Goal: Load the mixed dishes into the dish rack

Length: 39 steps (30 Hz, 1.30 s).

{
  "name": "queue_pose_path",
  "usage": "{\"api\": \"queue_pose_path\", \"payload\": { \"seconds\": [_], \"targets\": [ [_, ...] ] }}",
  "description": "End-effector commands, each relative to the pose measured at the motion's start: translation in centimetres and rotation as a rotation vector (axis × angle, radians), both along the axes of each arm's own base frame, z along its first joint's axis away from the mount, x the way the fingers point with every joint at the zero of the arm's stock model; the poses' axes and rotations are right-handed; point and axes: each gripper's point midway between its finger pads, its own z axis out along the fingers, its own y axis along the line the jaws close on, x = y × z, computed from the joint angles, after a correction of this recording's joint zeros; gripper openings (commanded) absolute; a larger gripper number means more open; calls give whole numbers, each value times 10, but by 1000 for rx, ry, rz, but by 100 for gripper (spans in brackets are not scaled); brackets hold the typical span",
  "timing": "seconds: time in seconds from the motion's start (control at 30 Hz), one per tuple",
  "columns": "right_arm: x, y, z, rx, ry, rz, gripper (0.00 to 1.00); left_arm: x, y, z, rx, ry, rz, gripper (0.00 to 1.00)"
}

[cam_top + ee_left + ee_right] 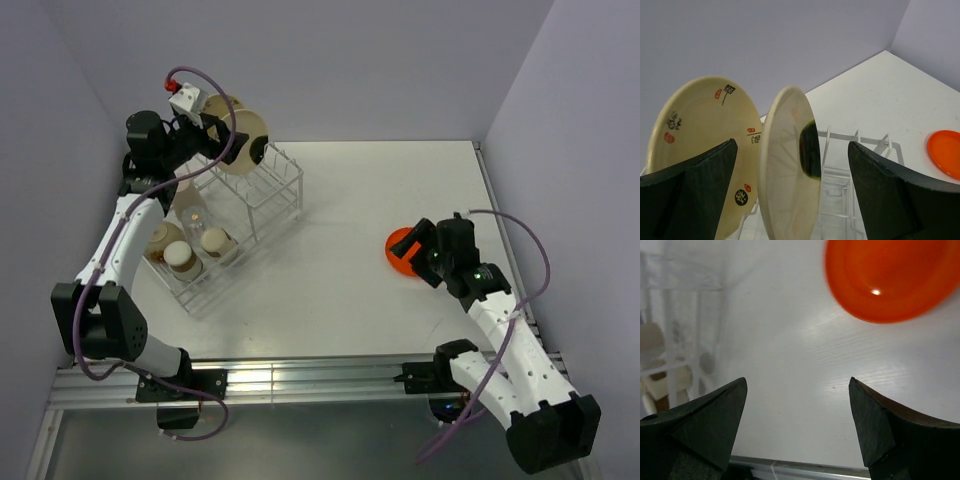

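Two cream plates with brown motifs stand on edge in the tall slotted section of the white dish rack (262,195): a far plate (695,130) and a near plate (782,185). My left gripper (791,145) is open around the near plate's rim, with a gap on both sides; from above the left gripper (225,140) sits at the plates (245,125). The orange plate (400,248) lies flat on the table at the right. My right gripper (430,252) hovers open at its near edge, holding nothing. In the right wrist view the orange plate (890,275) lies ahead of the open right gripper (797,382).
Several cups (185,258) stand in the rack's lower tray section, with a tall beige cup (190,200) behind them. Rack wires (860,142) show under the plates, and the orange plate (945,152) beyond. Walls close the left, back and right sides. A metal rail (300,375) runs along the near edge.
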Motion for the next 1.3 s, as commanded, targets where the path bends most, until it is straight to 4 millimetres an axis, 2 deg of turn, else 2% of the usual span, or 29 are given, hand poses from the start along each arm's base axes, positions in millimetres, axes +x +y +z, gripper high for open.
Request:
{"api": "queue_pose_path", "payload": {
  "seconds": [0.0, 0.07, 0.1, 0.17, 0.2, 0.23, 0.27, 0.33, 0.37, 0.5, 0.63, 0.67, 0.73, 0.77, 0.93, 1.0, 1.1, 1.13, 1.17, 1.27],
  "targets": [
    [-10, -28, -48, 33, 125, -193, 89, -23, 5, 45, -20, -78, 31, 99],
    [-11, -46, -69, 66, 179, -314, 88, -34, 8, 58, -29, -87, 47, 99],
    [-17, -54, -85, 65, 217, -358, 86, -37, 11, 58, -32, -79, 69, 99],
    [-13, -72, -96, 69, 215, -455, 85, -52, 15, 74, -54, -102, 88, 99],
    [-16, -77, -106, 55, 236, -484, 84, -55, 20, 75, -79, -88, 121, 99],
    [-11, -88, -111, 57, 231, -529, 83, -60, 23, 78, -96, -78, 145, 99],
    [-9, -97, -114, 61, 232, -567, 83, -71, 27, 88, -119, -91, 168, 99],
    [-5, -106, -127, 54, 246, -606, 82, -79, 40, 90, -220, -41, 261, 99],
    [-4, -112, -131, 57, 254, -627, 82, -84, 43, 83, -249, 0, 288, 99],
    [4, -121, -145, 66, 275, -668, 80, -139, 32, 91, -362, -5, 204, 99],
    [13, -124, -163, 76, 318, -684, 80, -191, 21, 112, -431, -72, 100, 99],
    [16, -122, -165, 87, 319, -671, 79, -196, 20, 109, -434, -65, 87, 99],
    [21, -122, -171, 89, 326, -667, 69, -209, 16, 110, -447, -64, 56, 99],
    [27, -123, -168, 83, 313, -662, 67, -219, 15, 114, -447, -76, 37, 99],
    [28, -125, -172, 64, 347, -658, 65, -238, 10, 108, -438, -32, 4, 99],
    [31, -126, -172, 53, 355, -647, 57, -245, 8, 107, -447, -21, -13, 99],
    [24, -127, -186, 9, 434, -625, 42, -254, 7, 110, -450, -36, -36, 99],
    [24, -128, -188, -1, 445, -617, 35, -257, 7, 109, -446, -33, -35, 99],
    [24, -128, -191, -9, 456, -609, 18, -258, 7, 110, -442, -37, -35, 99],
    [26, -132, -191, -43, 437, -586, 0, -260, 8, 109, -439, -37, -31, 99]
  ]
}}
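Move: The right hand's target, the orange plate, lies flat on the bare table about 8 cm ahead of that hand, 6 cm to its right and 17 cm below, with nothing else close by. From the left hand the orange plate is roughly 54 cm to the right, 13 cm back and 34 cm down. The dark-patched plate already stands in the rack between the left hand's open fingers, about 3 cm ahead, 4 cm right and 4 cm lower. The right fingers pinch the right, near rim of the orange plate, closing from wide to nearly shut after the hand has sunk some 16 cm and swung about 12 cm right, edging back and then forward, while turning roughly 35 degrees clockwise and tipping farther down. Fingers open, the left hand backs about 25 cm off the racked plates, rising 11 cm and rolling its left side down. ##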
